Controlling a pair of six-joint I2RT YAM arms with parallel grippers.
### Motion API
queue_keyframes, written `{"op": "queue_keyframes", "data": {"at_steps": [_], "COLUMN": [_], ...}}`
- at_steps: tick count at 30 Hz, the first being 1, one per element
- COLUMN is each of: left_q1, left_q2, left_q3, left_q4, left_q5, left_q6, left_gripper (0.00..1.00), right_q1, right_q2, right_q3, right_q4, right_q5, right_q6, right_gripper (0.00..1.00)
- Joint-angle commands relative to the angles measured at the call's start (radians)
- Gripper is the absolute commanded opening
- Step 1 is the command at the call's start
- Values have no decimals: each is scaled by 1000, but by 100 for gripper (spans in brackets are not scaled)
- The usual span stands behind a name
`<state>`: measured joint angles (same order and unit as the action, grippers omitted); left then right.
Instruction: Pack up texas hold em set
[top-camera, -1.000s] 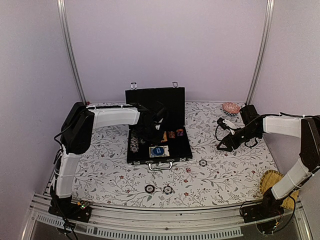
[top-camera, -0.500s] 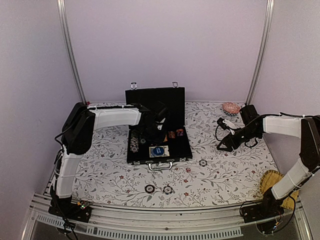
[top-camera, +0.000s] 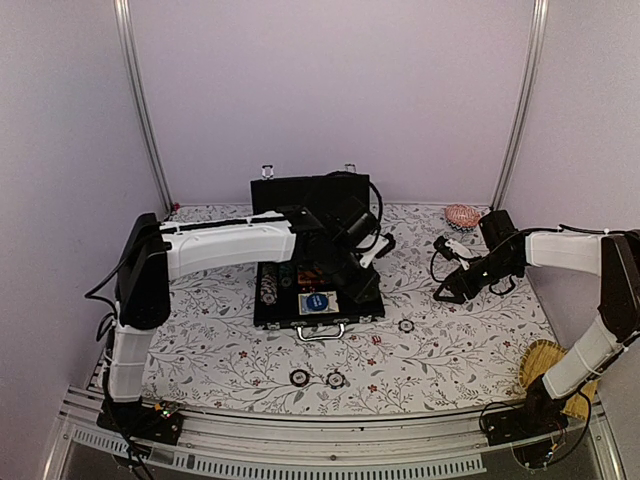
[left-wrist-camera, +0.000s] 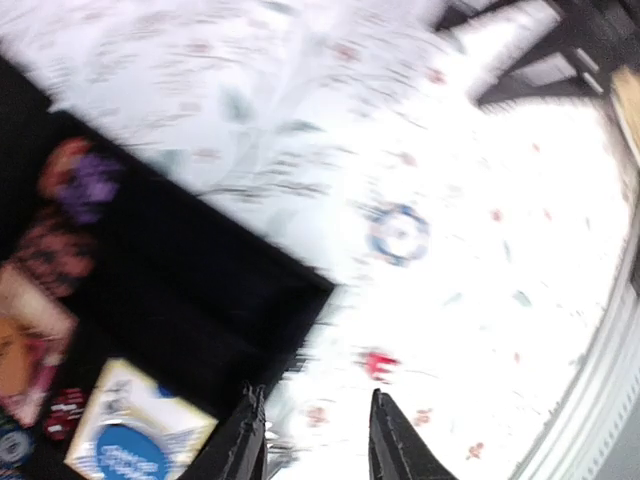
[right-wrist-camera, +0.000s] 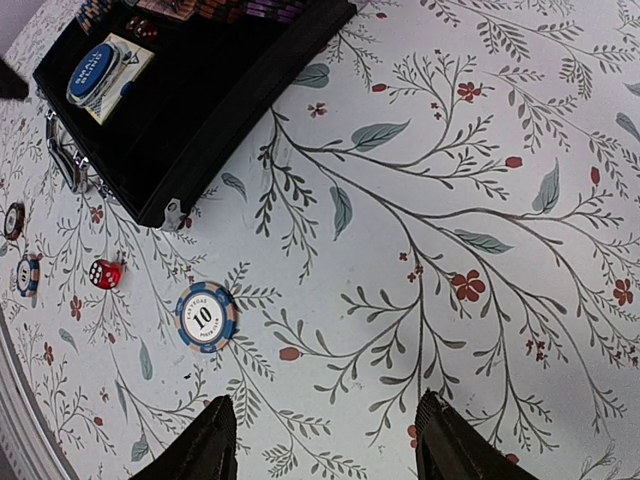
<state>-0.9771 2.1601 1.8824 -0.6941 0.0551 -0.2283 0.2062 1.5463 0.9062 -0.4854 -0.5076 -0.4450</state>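
The black briefcase (top-camera: 318, 300) of the texas hold em set lies open on the flowered cloth, holding chips, dice and a card deck with a blue disc (top-camera: 317, 302). My left gripper (top-camera: 372, 258) hovers over the case's right edge. In the blurred left wrist view it (left-wrist-camera: 315, 440) is open and empty, above a red die (left-wrist-camera: 378, 363) and a chip (left-wrist-camera: 398, 233). My right gripper (right-wrist-camera: 325, 440) hangs open over bare cloth, empty. A blue "10" chip (right-wrist-camera: 205, 317) and the red die (right-wrist-camera: 104, 273) lie ahead of it to its left.
Two more chips (top-camera: 299, 377) (top-camera: 336, 380) lie near the front edge. A pink shell (top-camera: 462, 214) sits at the back right. A yellow straw item (top-camera: 545, 365) lies by the right arm's base. The case lid (top-camera: 310, 195) stands upright.
My left gripper lifted out of the case and swung right to its right edge, its jaws opening wider. The right arm has not moved.
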Motion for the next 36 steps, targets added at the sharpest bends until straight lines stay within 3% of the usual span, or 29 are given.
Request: {"op": "queue_keyframes", "data": {"at_steps": [1, 15, 36], "left_q1": [-72, -125, -130], "left_q2": [69, 226, 271], "left_q3": [36, 134, 149], "left_q4": [-43, -112, -146], "left_q5": [93, 120, 69], "left_q6": [134, 230, 238], "left_gripper": [37, 39, 31], "right_q1": [-3, -2, -2], "right_q2": [-3, -9, -8], "right_q3": [24, 21, 23], "right_q4": [-6, -5, -5], "right_q5": [-2, 7, 4], "right_q6": [-3, -5, -8], "right_gripper": [62, 62, 62]}}
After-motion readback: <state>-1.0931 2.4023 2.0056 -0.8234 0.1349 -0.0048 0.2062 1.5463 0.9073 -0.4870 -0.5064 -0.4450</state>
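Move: Behind the left hand by about 8 cm, 4 cm to its right and some 11 cm below lies the red die on the table. The blue-rimmed 10 chip lies about 4 cm ahead of the die and 7 cm to its right; the open case's tray is centred some 5 cm ahead and 10 cm left of this hand. From the idle right hand the die is roughly 9 cm back, 16 cm left and 7 cm below. Swinging back and a little right from above the case's right side, the left hand draws back about 7 cm, then sinks nearly straight down, some 10 cm in all, to the red die. The wrist turns about 20 degrees clockwise and tilts its left side up slightly; the fingers stay part-open, straddling the die without visibly gripping it. ##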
